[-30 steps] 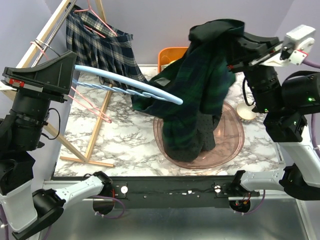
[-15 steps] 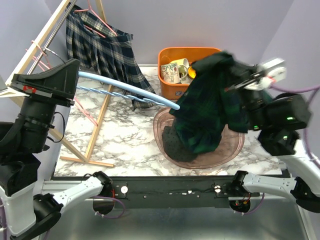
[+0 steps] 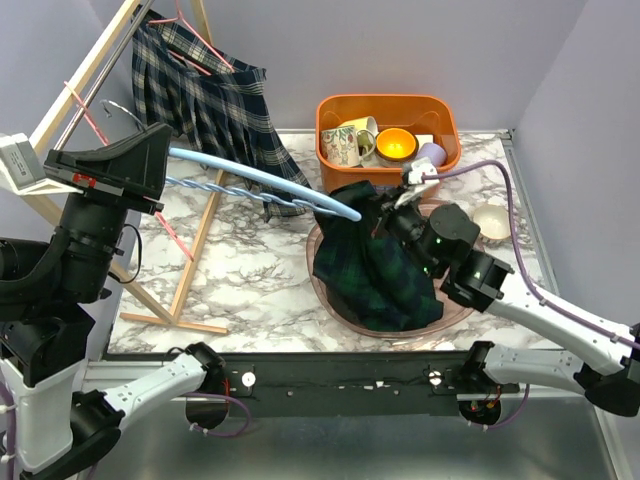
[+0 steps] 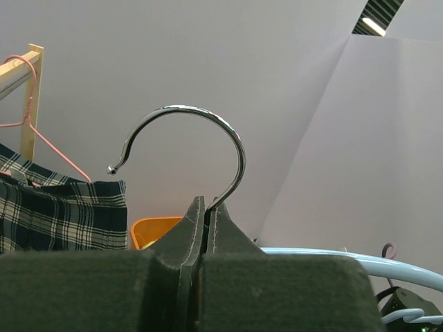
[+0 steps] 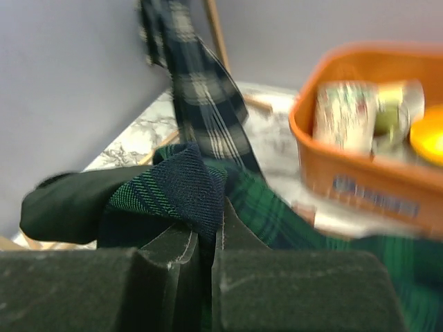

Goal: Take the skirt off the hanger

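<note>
The dark green and navy plaid skirt lies bunched in the pink tray, off the hanger. My right gripper is low over the tray's back edge. It is shut on a fold of the skirt, which is pinched between the fingers. The light blue hanger reaches bare from the left toward the tray, its tip near the skirt's upper edge. My left gripper is shut on the stem of the hanger's metal hook and holds it up at the left.
An orange bin with mugs and a bowl stands behind the tray. A second plaid skirt hangs on a pink hanger from the wooden rack at the back left. A small white bowl sits right of the tray.
My right arm swung down from high up, carrying the skirt, already off the blue hanger, and lowering it into the tray. The left arm shifted slightly, still holding the hanger.
</note>
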Controlling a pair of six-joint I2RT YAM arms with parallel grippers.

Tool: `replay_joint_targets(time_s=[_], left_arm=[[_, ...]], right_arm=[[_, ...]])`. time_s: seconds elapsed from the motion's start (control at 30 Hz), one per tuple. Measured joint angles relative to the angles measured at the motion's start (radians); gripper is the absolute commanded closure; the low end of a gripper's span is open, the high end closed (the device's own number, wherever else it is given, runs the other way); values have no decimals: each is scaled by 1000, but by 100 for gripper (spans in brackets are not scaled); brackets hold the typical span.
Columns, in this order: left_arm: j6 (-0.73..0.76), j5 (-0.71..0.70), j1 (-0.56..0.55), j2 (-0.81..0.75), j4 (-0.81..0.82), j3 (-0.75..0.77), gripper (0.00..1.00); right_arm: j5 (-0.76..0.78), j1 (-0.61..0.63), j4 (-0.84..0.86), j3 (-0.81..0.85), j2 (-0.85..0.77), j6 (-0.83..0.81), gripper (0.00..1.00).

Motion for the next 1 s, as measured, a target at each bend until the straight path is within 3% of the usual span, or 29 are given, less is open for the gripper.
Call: replay_joint_targets(time_s=[0.27,0.5,0.53,0.57,0.6,0.7,0.9,1.0], left_arm=[[24,-16,0,-7,3,-16,100],[68,-45,0,-7,21,-25,100],[74,-50,0,-7,25,-26,100],[84,-56,0,-7,27,-26,100],[95,-65,0,-6,32,-26,100],[110,-72,0,-3,35,-26,100],[119,-69,0,19,34,-26,100],[126,-61,0,30,34,-26,100]], right_arm=[[278,-3,-206,-280,-126,531,99],[383,-47,-437,-410,9,866,99],[382,-47,-452,-418,40,907,95],[381,-47,-462,-423,60,945,77],[381,-47,-471,-425,73,977,67],[383,-48,-513,-426,95,1059,47],[399,-48,-692,-400,-24,1133,30],[441,-48,-795,-378,-153,1161,28]])
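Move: The right hand holds the green skirt high over the pink basin, whose middle lies roughly 35 cm below, 9 cm to its right and 1 cm back. The orange bin is about 24 cm ahead and 6 cm right, the white bowl some 8 cm ahead and 30 cm right, both about 30 to 35 cm below. From the left hand, still gripping the blue hanger's hook, the basin is roughly 9 cm ahead, 34 cm right and 60 cm below. Right hand sinks some 29 cm, swinging right, lays the held skirt in the basin, opens and starts rising. ##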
